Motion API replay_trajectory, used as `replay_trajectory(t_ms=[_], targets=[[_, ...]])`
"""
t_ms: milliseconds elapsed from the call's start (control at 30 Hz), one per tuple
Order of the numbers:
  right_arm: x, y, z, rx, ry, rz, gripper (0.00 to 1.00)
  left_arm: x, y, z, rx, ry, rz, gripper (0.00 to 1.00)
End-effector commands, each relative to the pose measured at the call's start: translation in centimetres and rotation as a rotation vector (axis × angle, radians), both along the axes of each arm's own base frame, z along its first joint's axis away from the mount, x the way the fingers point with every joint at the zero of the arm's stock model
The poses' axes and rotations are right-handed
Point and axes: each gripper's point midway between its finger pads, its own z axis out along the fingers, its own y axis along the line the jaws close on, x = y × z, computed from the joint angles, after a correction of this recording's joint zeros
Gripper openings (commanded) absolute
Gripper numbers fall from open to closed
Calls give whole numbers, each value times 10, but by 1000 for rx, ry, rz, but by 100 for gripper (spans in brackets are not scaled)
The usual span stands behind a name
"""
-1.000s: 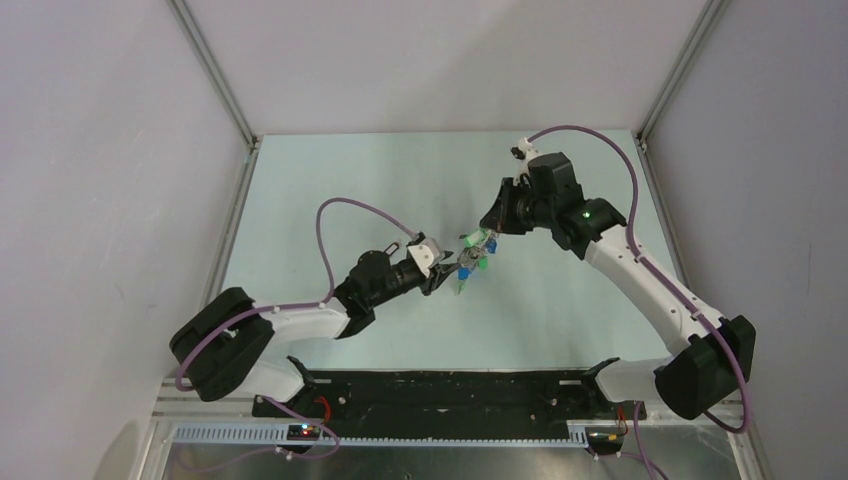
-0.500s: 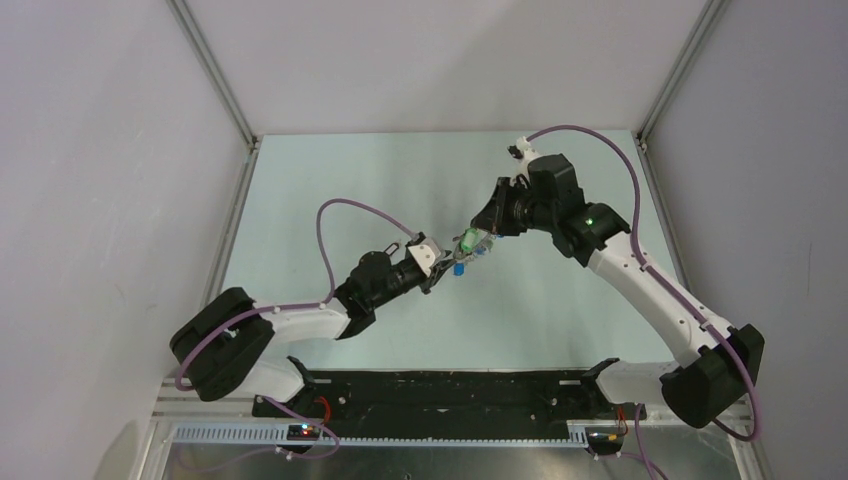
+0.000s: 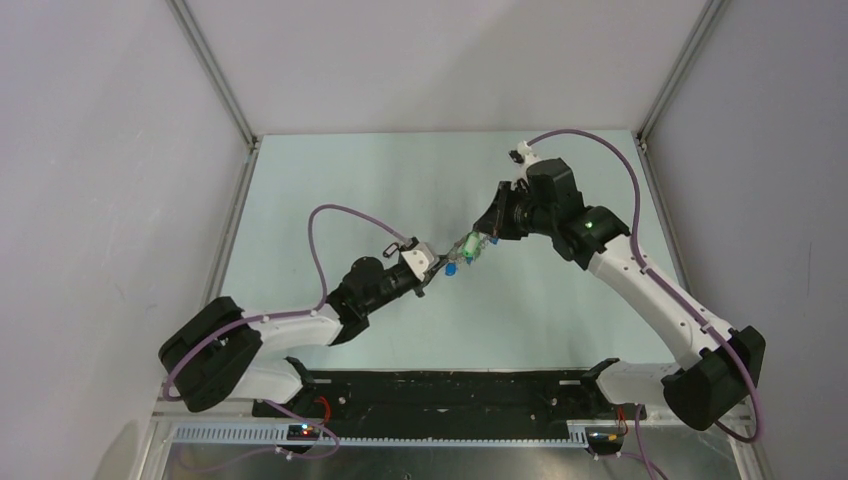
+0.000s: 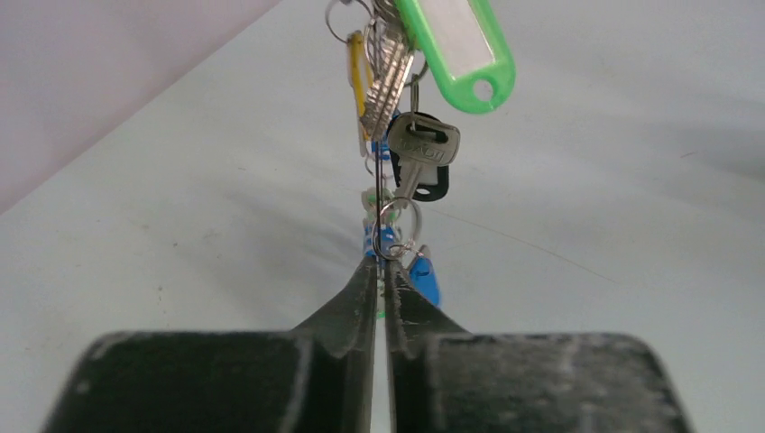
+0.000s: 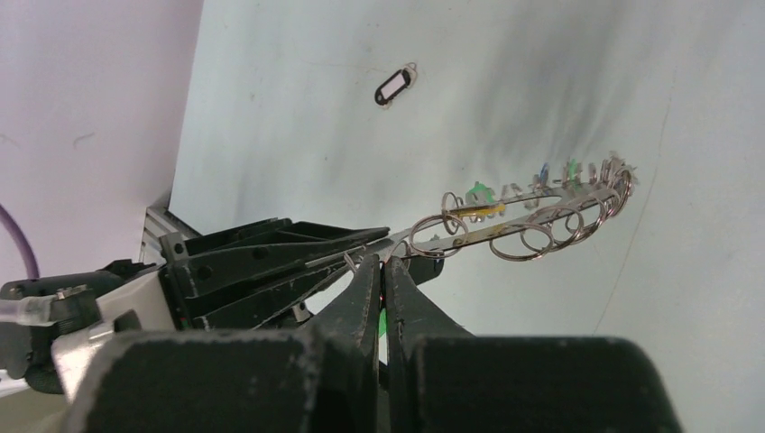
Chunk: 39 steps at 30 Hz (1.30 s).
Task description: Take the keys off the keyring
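Observation:
The keyring is a thin silver hoop seen edge-on, held in the air between both grippers. My left gripper is shut on its wire at the near end. The keys hang from it, with a green tag, a yellow head and a blue head. In the top view the bunch sits between the left gripper and the right gripper. My right gripper is shut with green plastic behind its fingers; the small split rings fan out beyond it.
A small black tag lies alone on the pale table beyond the bunch. The left gripper's black fingers cross just left of the right jaws. Grey walls close the table on the left, right and back.
The bunch has moved slightly up and left and drawn tighter between the grippers. The left arm has drawn back a little, and the right gripper has shifted a little left.

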Motion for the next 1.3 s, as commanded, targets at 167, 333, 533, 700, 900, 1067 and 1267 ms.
replay_trajectory(t_ms=[167,333,533,700,900,1067,1267], targets=[[5,-6,10,15,-49,-18,0,-7,2,37,-82,-98,-14,35],[8,-5,10,15,-55,-26,0,-14,4,40,-92,-105,-40,42],[10,-6,8,3,-57,-31,0,-29,3,49,-114,-126,-108,47],[5,2,11,19,-61,-4,0,-21,-9,47,-111,-98,-112,50],[-7,12,16,34,-69,42,0,-1,-9,44,-105,-75,-23,50],[-12,11,8,-5,-57,36,0,10,10,43,-107,-80,93,50],[-10,5,7,-22,-73,17,0,1,23,52,-122,-116,98,50]])
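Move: The left fingers are shut on the keyring's lower rim. From them the ring's middle lies about 5 cm right, 2 cm ahead and 4 cm up, a key hangs some 2 cm right, 1 cm ahead and 3 cm up, and the green tag 4 cm right, 1 cm ahead and 6 cm up. The black tag on the table is about 9 cm ahead, 11 cm left and 15 cm below. For the right hand, shut on the upper rim, the keyring's middle is about 5 cm straight below. Open the left gripper to about half to let go of the keyring, drawing it back and up some 3–4 cm, then ease down and forward again and finally a little up and left, so the half-open fingers face the hanging key. Keep the right fingers pinched on the rim; dip right and down about 1 cm, pause, then bring the keyring back and left nearly 2 cm each. ##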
